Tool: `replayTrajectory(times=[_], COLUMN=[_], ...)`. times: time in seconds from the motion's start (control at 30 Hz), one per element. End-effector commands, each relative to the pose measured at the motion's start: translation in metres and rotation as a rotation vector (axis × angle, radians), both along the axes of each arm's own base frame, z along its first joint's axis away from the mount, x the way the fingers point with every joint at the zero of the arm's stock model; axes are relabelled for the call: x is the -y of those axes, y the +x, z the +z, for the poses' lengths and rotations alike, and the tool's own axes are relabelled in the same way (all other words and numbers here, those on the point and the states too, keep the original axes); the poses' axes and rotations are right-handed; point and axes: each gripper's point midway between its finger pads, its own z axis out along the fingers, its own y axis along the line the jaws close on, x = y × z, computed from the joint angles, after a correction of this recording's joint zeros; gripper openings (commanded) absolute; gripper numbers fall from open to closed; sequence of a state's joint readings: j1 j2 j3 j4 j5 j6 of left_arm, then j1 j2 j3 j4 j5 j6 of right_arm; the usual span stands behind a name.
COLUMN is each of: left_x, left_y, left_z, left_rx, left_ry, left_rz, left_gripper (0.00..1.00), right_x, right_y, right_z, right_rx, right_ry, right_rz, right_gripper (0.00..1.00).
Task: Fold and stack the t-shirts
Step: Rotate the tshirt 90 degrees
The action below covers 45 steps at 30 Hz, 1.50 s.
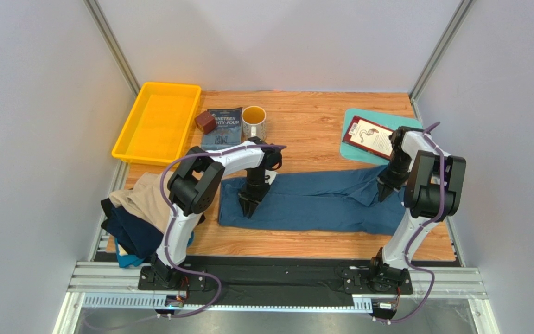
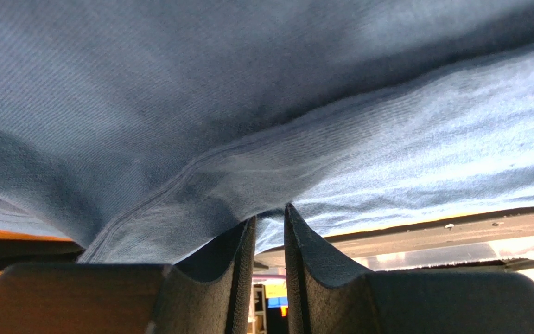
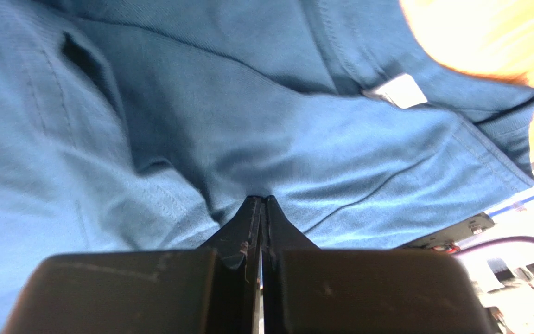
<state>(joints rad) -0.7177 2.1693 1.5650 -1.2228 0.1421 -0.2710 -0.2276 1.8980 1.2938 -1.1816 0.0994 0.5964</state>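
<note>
A large teal-blue t-shirt lies spread across the middle of the wooden table. My left gripper points down at its left part. In the left wrist view the fingers stand a little apart with the shirt lying beyond their tips. My right gripper is at the shirt's right end, where the cloth bunches up. In the right wrist view its jaws are pressed together on the shirt, with creases running to the tips and a white label nearby. Beige, navy and light blue t-shirts are piled at the left edge.
A yellow bin stands at the back left. Beside it are a brown block, a dark book and a mug. A teal cutting board with a red book on it lies at the back right.
</note>
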Motion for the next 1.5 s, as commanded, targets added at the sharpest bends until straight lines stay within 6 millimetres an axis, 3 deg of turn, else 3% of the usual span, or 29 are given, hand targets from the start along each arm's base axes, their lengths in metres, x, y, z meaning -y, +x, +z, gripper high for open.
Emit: replayTrajectory(times=[0.0, 0.2, 0.43, 0.53, 0.7, 0.93, 1.07, 1.27, 1.47], left_x=[0.007, -0.009, -0.042, -0.053, -0.048, -0.047, -0.047, -0.048, -0.056], left_y=[0.021, 0.040, 0.053, 0.046, 0.021, 0.013, 0.000, -0.034, -0.066], left_z=[-0.009, 0.009, 0.021, 0.020, 0.012, 0.011, 0.014, 0.026, 0.026], left_rx=[0.072, 0.184, 0.245, 0.221, 0.140, 0.103, 0.048, 0.014, -0.030], left_ry=[-0.005, 0.022, 0.057, 0.062, 0.000, -0.027, -0.022, -0.004, 0.018], left_rz=[-0.047, -0.013, 0.041, 0.061, 0.088, 0.075, 0.080, 0.020, -0.007], left_gripper=[0.28, 0.28, 0.29, 0.29, 0.28, 0.28, 0.28, 0.28, 0.26], right_x=[0.025, 0.030, 0.038, 0.042, 0.041, 0.034, 0.018, -0.032, -0.085], right_y=[0.041, 0.067, 0.074, 0.078, 0.080, 0.075, 0.071, 0.067, 0.088], right_z=[0.027, 0.031, 0.026, 0.028, 0.031, 0.024, 0.013, -0.014, -0.031], right_rx=[0.132, 0.160, 0.152, 0.165, 0.170, 0.165, 0.153, 0.084, 0.078], right_ry=[-0.099, -0.099, -0.110, -0.102, -0.088, -0.055, -0.010, 0.071, 0.159], right_rz=[-0.038, -0.051, -0.056, -0.055, -0.038, -0.031, -0.002, 0.135, 0.243], right_gripper=[0.00, 0.00, 0.00, 0.00, 0.02, 0.03, 0.01, 0.00, 0.00])
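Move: The blue t-shirt lies as a strip across both hands. Its middle is about 20 cm right and 3 cm ahead of the left hand, and roughly 21 cm left of the right hand and 1 cm nearer the bases, just below both. From the left hand, the pile of clothes is some 28 cm left and level, and the mug 25 cm ahead and 2 cm right. The teal board is about 19 cm straight ahead of the right hand. The t-shirt is swivelled counter-clockwise by its ends. The right hand, fingers still shut on the cloth, carries its end forward about 6 cm, lifting slightly, then sinks and sweeps left towards the strip's middle. The left hand, fingertips still on the cloth, arcs forward and left, then drags back towards the bases; its narrow opening stays unchanged. ##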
